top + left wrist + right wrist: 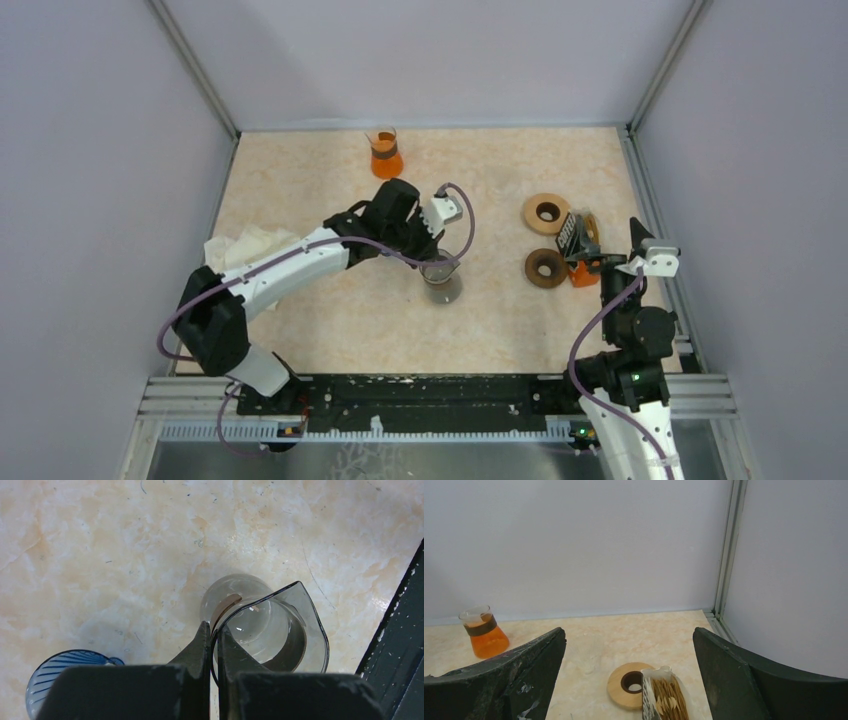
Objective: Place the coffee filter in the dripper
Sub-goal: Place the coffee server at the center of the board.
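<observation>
The dripper (280, 630), a smoky clear vessel with a pointed lip, stands on the marble top; in the top view the dripper (441, 284) is mid-table. My left gripper (214, 630) is shut on its near rim, one finger inside and one outside the wall. The coffee filters (670, 700) are brown papers packed in an open bag (574, 233) at the right. My right gripper (628, 632) is open wide, hovering just in front of and above that bag, with nothing between its fingers.
An orange-filled glass flask (385, 155) stands at the back. Two wooden rings (546, 213) (546, 268) lie to the left of the filter bag. A crumpled white cloth (245, 245) lies at the left. A blue ribbed glass piece (65, 672) sits beside my left gripper. The black rail (400, 645) borders the near edge.
</observation>
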Motion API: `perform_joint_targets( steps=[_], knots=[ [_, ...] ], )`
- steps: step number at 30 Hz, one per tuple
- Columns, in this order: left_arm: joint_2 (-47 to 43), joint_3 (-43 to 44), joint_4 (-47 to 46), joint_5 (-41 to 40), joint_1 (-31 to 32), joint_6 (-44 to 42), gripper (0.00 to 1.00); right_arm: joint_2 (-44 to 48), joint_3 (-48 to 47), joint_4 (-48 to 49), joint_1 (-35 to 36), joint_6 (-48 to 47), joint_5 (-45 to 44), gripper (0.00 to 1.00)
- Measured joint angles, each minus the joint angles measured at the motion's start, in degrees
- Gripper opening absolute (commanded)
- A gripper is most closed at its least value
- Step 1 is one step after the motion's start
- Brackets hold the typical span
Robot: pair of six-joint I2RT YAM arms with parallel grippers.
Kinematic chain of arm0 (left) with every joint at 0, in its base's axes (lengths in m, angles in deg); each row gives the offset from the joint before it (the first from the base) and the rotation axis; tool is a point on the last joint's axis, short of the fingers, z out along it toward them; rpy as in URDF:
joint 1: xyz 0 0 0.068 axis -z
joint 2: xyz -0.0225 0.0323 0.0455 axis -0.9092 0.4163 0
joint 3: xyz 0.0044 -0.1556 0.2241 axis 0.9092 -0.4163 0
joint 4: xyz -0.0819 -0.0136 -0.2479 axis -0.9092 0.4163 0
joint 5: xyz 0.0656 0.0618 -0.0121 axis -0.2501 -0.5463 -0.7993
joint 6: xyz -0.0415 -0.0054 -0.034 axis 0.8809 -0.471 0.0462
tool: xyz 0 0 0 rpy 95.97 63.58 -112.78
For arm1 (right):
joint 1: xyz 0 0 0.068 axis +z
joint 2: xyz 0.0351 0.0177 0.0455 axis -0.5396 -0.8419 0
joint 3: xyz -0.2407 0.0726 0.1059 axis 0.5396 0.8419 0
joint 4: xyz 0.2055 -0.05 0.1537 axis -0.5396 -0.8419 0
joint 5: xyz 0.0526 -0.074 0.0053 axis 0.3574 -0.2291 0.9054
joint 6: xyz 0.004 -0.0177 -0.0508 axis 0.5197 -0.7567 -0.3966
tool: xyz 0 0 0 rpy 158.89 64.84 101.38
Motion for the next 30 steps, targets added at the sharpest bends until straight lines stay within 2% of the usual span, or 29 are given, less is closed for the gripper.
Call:
perform_joint_targets(
  steps=[13, 21, 30],
  knots=[
    [4.31, -1.29, -1.95, 3.48, 0.02, -4.81, 0.02, -0.02, 0.0, 0.0, 0.0, -0.02, 0.02, 0.99],
    [4.92, -1.14, -2.62, 4.04, 0.0, -7.04, 0.33, -0.02, 0.0, 0.0, 0.02, -0.04, 0.02, 0.99],
    [4.92, -0.59, -2.32, 3.8, 0.0, -7.61, 0.62, -0.02, 0.0, 0.0, 0.02, -0.07, 0.02, 0.99]
  ],
)
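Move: Hanging from the left fingers by its rim, the coffee server goes down to the board's centre spot, about 4 cm back, 3 cm right and 14 cm below the left hand. The blue dripper stands some 9 cm ahead and 11 cm left of that hand; the brown ring lies roughly 25 cm right and 1 cm ahead. From the idle right hand the spot is about 28 cm left, level fore and aft, some 30 cm down. Lowering the held server straight down by about 3 cm, the left hand brings its base onto the board, then stays at that height while turning some 8 degrees clockwise and easing 1 cm to the right. The fingers, shut on the rim until then, open to about half and let the rim go, staying around it. ##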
